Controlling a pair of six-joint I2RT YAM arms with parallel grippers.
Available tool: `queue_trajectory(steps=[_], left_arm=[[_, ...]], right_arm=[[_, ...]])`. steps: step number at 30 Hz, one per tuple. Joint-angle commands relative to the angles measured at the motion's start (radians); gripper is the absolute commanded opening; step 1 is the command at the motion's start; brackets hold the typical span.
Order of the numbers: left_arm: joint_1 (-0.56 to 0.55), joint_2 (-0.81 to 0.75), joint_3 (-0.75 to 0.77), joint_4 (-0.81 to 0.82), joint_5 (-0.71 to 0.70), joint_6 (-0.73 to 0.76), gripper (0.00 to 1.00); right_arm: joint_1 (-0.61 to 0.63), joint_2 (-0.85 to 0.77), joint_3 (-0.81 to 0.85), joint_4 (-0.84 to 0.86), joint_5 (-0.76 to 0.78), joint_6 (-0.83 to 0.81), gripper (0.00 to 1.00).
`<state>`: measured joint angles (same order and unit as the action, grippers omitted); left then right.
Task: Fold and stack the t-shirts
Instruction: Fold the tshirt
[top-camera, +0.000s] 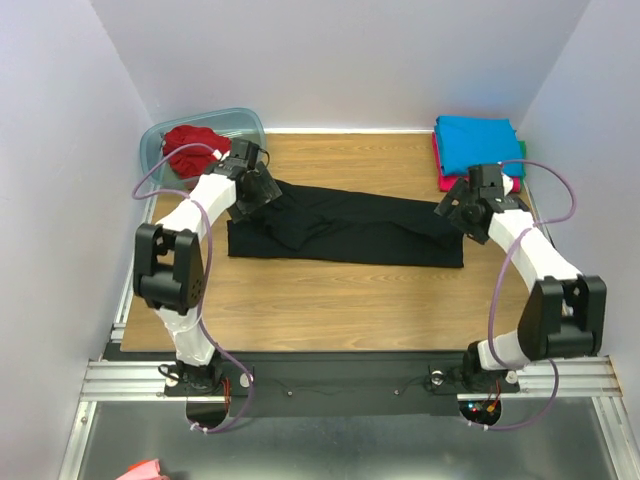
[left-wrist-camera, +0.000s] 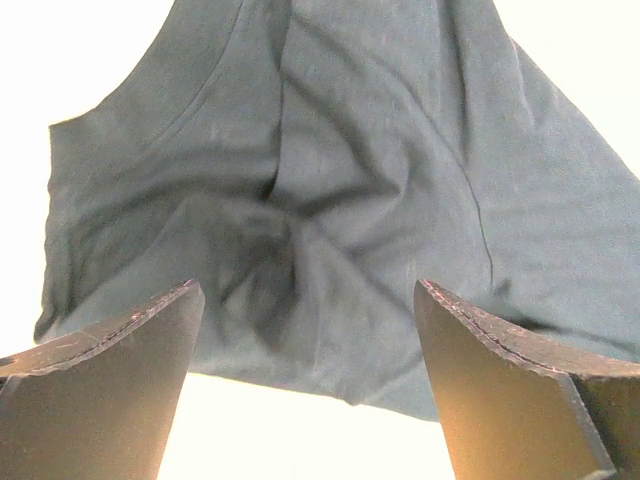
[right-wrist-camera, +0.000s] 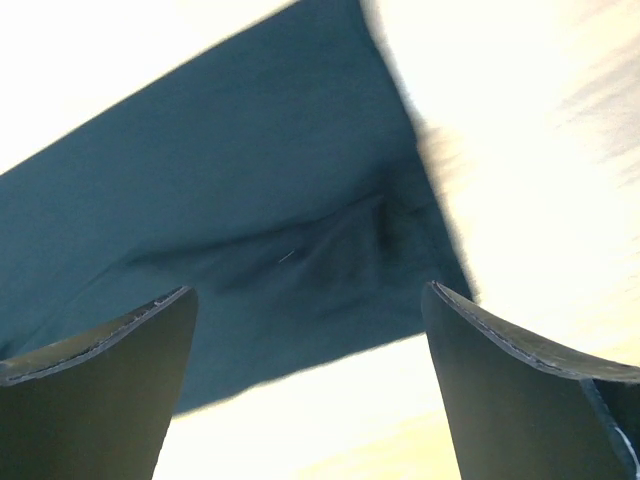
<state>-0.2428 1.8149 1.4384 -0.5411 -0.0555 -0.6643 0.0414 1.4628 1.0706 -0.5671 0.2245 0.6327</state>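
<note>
A black t-shirt (top-camera: 345, 230) lies on the wooden table (top-camera: 330, 300), folded lengthwise into a long band running left to right. My left gripper (top-camera: 262, 196) hovers over its left end, and its jaws stand open with nothing between them. In the left wrist view the black t-shirt (left-wrist-camera: 320, 180) shows wrinkled cloth between the open fingers (left-wrist-camera: 120, 390). Over the right end my right gripper (top-camera: 452, 212) is open too, the black t-shirt (right-wrist-camera: 230, 210) below its fingers (right-wrist-camera: 520, 390). A red t-shirt (top-camera: 192, 148) lies bunched in the plastic tub (top-camera: 245, 120). A turquoise t-shirt (top-camera: 478, 142) lies folded on a magenta one (top-camera: 438, 158) at the back right.
The tub sits at the table's back left corner, close behind my left arm. The folded stack sits at the back right corner, just behind my right wrist. White walls close in on the left, back and right. A pink scrap (top-camera: 140, 470) lies below the table's front rail.
</note>
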Motion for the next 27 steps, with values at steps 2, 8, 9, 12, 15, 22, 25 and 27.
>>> queue_trajectory(steps=[2,8,9,12,15,22,25,27], left_arm=[[-0.041,-0.195,-0.117,-0.002,-0.017,-0.027,0.98],[-0.105,-0.275,-0.248,0.053,-0.011,-0.061,0.98],[-0.107,-0.267,-0.25,0.052,0.0,-0.06,0.98],[-0.134,-0.221,-0.245,0.058,0.011,-0.066,0.98],[-0.141,-0.181,-0.242,0.075,0.016,-0.072,0.98],[-0.141,-0.075,-0.17,0.101,0.045,-0.075,0.98],[-0.141,-0.039,-0.122,0.128,0.051,-0.077,0.98],[-0.139,-0.002,-0.086,0.127,0.034,-0.077,0.98]], right_arm=[[0.017,-0.13,-0.056,0.064,-0.209,-0.067,1.0],[0.077,-0.138,-0.152,0.194,-0.413,-0.079,1.0],[0.113,-0.125,-0.144,0.196,-0.407,-0.083,1.0],[0.173,-0.056,-0.124,0.208,-0.369,-0.09,1.0],[0.181,0.005,-0.116,0.223,-0.346,-0.08,1.0],[0.181,0.09,-0.109,0.233,-0.291,-0.088,1.0],[0.18,0.108,-0.115,0.233,-0.264,-0.087,1.0],[0.18,0.117,-0.113,0.231,-0.26,-0.09,1.0]])
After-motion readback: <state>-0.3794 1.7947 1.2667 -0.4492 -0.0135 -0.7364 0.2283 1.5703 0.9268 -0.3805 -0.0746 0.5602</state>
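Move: The left hand goes for the black t-shirt's near edge, some 10 cm back, 5 cm to its right and 9 cm down; the shirt's left near corner is also 10 cm back but 9 cm left, the tub about 19 cm ahead and 15 cm left. From the right hand its spot on the near edge lies roughly 7 cm back, 12 cm left and 9 cm down, the shirt's right near corner 6 cm back and 3 cm right, the folded stack 20 cm ahead and 7 cm right. The right hand, wide open, hops up about 3 cm and swings 12 cm left over the black t-shirt, drifting slightly back and turning some 25 degrees counter-clockwise with its left side rising, then sinks almost straight down towards the strip's near edge. Meanwhile the left hand, also open, lifts about 3 cm while drawing back 7 cm, then drops about 7 cm as it works right towards the same edge, easing a little forward at the last; no touch can be made out for either hand. ##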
